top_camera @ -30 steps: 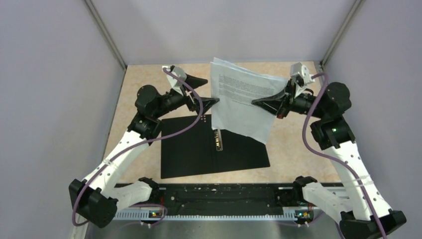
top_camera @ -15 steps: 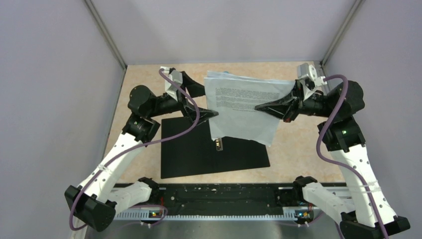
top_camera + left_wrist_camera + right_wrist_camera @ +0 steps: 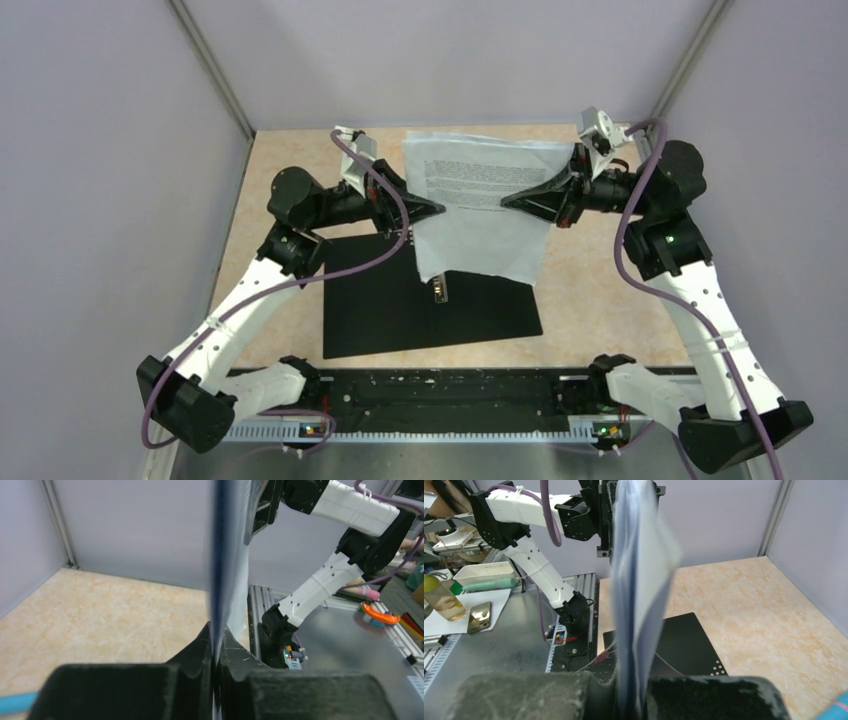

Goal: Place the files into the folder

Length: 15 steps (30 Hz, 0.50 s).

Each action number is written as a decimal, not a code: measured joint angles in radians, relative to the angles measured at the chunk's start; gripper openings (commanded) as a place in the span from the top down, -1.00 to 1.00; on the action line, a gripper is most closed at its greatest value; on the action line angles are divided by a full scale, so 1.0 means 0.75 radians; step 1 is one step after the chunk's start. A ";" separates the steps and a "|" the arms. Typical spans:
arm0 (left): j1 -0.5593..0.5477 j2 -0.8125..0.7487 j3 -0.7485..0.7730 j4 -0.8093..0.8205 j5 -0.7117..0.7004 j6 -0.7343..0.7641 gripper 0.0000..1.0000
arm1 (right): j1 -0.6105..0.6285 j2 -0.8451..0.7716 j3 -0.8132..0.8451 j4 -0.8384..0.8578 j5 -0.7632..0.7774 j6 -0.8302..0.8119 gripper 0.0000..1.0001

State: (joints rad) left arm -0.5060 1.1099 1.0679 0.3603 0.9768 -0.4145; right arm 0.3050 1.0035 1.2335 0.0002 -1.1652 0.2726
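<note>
The files (image 3: 478, 195), a thin stack of white printed sheets, hang upright above the table between both arms. My left gripper (image 3: 432, 209) is shut on their left edge. The left wrist view shows the files (image 3: 216, 570) edge-on, pinched between the left gripper's (image 3: 216, 642) jaws. My right gripper (image 3: 512, 203) is shut on their right edge, and the files (image 3: 636, 585) rise out of the right gripper (image 3: 630, 685). The folder (image 3: 400, 300) lies open and flat beneath, black inside up, with its metal spine clip (image 3: 440, 290) below the sheets' lower edge. The folder (image 3: 686, 642) also shows behind the paper.
Grey booth walls close in the beige tabletop (image 3: 590, 290) on three sides. A black rail (image 3: 440, 395) with both arm bases runs along the near edge. A blue stick (image 3: 15, 702) lies on the table, and the blue stick (image 3: 839, 707) shows at the right wrist view's corner.
My left gripper has shut on the left edge of the files. The sheets, held only by the right gripper before, have swung to hang level between both grippers.
</note>
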 measured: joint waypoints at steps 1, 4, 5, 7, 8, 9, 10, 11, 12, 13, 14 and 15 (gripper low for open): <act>0.000 0.000 0.000 0.011 -0.010 -0.014 1.00 | 0.000 0.008 0.000 0.006 0.000 0.001 0.88; 0.000 0.000 0.000 0.045 -0.089 -0.048 1.00 | 0.000 0.033 0.009 0.027 0.012 0.015 0.21; 0.000 0.001 0.000 0.046 -0.118 -0.063 1.00 | 0.000 0.042 0.009 0.037 0.018 0.026 0.14; 0.000 0.001 0.000 0.038 -0.184 -0.107 1.00 | 0.001 0.061 0.003 0.062 0.040 0.042 0.06; 0.000 0.001 0.000 0.028 -0.218 -0.131 1.00 | 0.001 0.071 -0.008 0.087 0.054 0.056 0.05; 0.000 0.002 0.000 0.015 -0.250 -0.156 1.00 | 0.001 0.078 -0.022 0.104 0.065 0.066 0.05; 0.000 0.005 0.001 -0.002 -0.274 -0.180 1.00 | 0.001 0.089 -0.042 0.130 0.077 0.082 0.05; 0.001 0.011 0.005 -0.019 -0.291 -0.203 1.00 | 0.001 0.102 -0.058 0.145 0.087 0.095 0.05; 0.002 0.021 0.013 -0.036 -0.306 -0.226 1.00 | 0.001 0.124 -0.070 0.162 0.099 0.109 0.07; 0.004 0.036 0.022 -0.047 -0.317 -0.249 1.00 | 0.001 0.142 -0.082 0.178 0.107 0.124 0.10; 0.006 0.051 0.032 -0.061 -0.325 -0.267 1.00 | 0.001 0.163 -0.095 0.202 0.118 0.144 0.14; 0.007 0.065 0.041 -0.075 -0.337 -0.282 1.00 | 0.001 0.183 -0.114 0.227 0.129 0.167 0.17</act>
State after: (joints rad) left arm -0.5007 1.1587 1.0985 0.3038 0.7242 -0.6258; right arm 0.3054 1.1404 1.1477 0.1707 -1.0687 0.3981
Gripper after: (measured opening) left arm 0.012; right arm 0.457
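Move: Between the left hand's closing fingers lies the left part of the upright files, their middle about 7 cm to its right, level in depth and height. The right hand still pinches their right part, with that middle some 4 cm to its left. Below the left hand by roughly 40 cm lies the open folder, its middle 3 cm farther out and 2 cm left; the blue pen lies about 30 cm ahead and 6 cm right, equally low. Closing fully on the left part of the files, the left hand takes over the grip and moves about 5 cm forward, rising a little and then sinking back, while its wrist turns some 20 degrees, tipping and swinging counter-clockwise. The right hand opens about halfway around the files and goes forward some 6 cm, then also down about 4 cm and slightly left towards the left hand, tilting about 10 degrees. ##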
